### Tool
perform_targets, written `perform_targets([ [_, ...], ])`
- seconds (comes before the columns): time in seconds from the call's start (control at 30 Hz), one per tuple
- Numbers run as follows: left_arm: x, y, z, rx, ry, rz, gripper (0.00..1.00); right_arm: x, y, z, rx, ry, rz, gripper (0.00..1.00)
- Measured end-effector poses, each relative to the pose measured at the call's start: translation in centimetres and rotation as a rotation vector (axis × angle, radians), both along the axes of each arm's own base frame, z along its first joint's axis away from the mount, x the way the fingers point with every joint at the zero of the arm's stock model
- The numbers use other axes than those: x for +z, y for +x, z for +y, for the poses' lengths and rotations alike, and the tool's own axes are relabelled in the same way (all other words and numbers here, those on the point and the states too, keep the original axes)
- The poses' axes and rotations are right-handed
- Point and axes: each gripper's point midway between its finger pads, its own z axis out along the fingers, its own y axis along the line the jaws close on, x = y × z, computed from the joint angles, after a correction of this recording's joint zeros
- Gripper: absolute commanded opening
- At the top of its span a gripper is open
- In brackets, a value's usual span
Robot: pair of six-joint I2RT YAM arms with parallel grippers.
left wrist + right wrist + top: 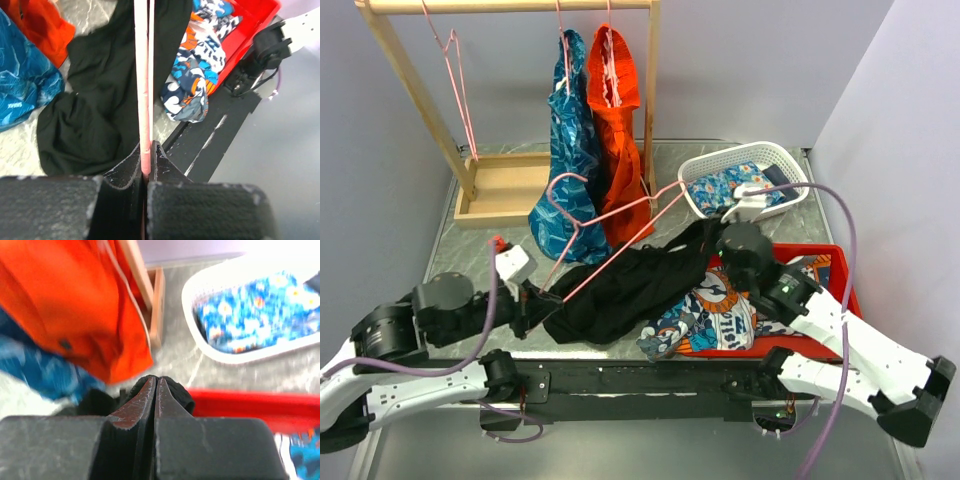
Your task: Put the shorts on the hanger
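The black shorts [620, 290] lie bunched on the table's middle beneath a pink wire hanger [610, 215] that slants from lower left to upper right. My left gripper [535, 300] is shut on the hanger's lower corner; the pink wire [142, 90] runs up from between its jaws, over the shorts [90, 125]. My right gripper [712, 232] is shut on a fold of the shorts [175, 390] at their upper right end, by the red bin's edge.
A wooden rack [505, 190] stands at the back with a spare pink hanger [455, 80], a blue patterned garment [570, 150] and an orange-red garment [615, 130]. A white basket [715, 165] holds floral cloth. A red bin [830, 260] holds patterned clothes [705, 320].
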Motion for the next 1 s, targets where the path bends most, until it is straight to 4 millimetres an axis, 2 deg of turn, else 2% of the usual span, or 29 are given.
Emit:
perform_targets([
  [0.13, -0.2, 0.4, -0.3, 0.012, 0.040, 0.007, 0.01, 2.5, 2.0, -1.0, -0.009, 0.038, -0.073, 0.00],
  [0.4, -0.8, 0.9, -0.5, 0.030, 0.082, 0.018, 0.01, 6.4, 3.4, 1.5, 0.103, 0.024, -0.159, 0.00],
  [0.67, -1.8, 1.6, -1.8, 0.033, 0.142, 0.043, 0.01, 8.3, 3.0, 2.9, 0.189, 0.038, -0.191, 0.00],
  [0.83, -2.7, 2.3, -2.6, 0.053, 0.189, 0.056, 0.01, 10.6, 2.6, 3.9, 0.251, 0.063, -0.223, 0.00],
  [0.93, -2.4, 3.0, -3.2, 0.073, 0.174, 0.047, 0.01, 11.9, 1.7, 5.3, 0.320, 0.068, -0.237, 0.00],
  [1.0, -1.6, 3.4, -3.6, 0.084, 0.143, 0.029, 0.01, 12.3, 0.7, 7.0, 0.386, 0.048, -0.239, 0.00],
])
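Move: The right hand already grips the black shorts' waist edge. The hanger's free end, which it goes for, is about 6 cm to its left and 13 above, level fore and aft. The white basket stands some 15 cm ahead, 9 right and 12 lower; the orange garment hangs about 12 ahead, 20 left and 5 higher. From the left hand, which holds the hanger, the gripped waist edge is about 16 cm ahead, 29 right and 4 lower. Still pinching the shorts' waist edge, the right hand lifts it about 12 cm towards the hanger's free end, first easing forward, then swinging left, drawing back a little at the end, while the fingers tip upward and turn counter-clockwise some 20 degrees. The left hand keeps its shut grip on the hanger and feeds it slowly right and forward, about 5 cm, dipping its right side towards the shorts. ##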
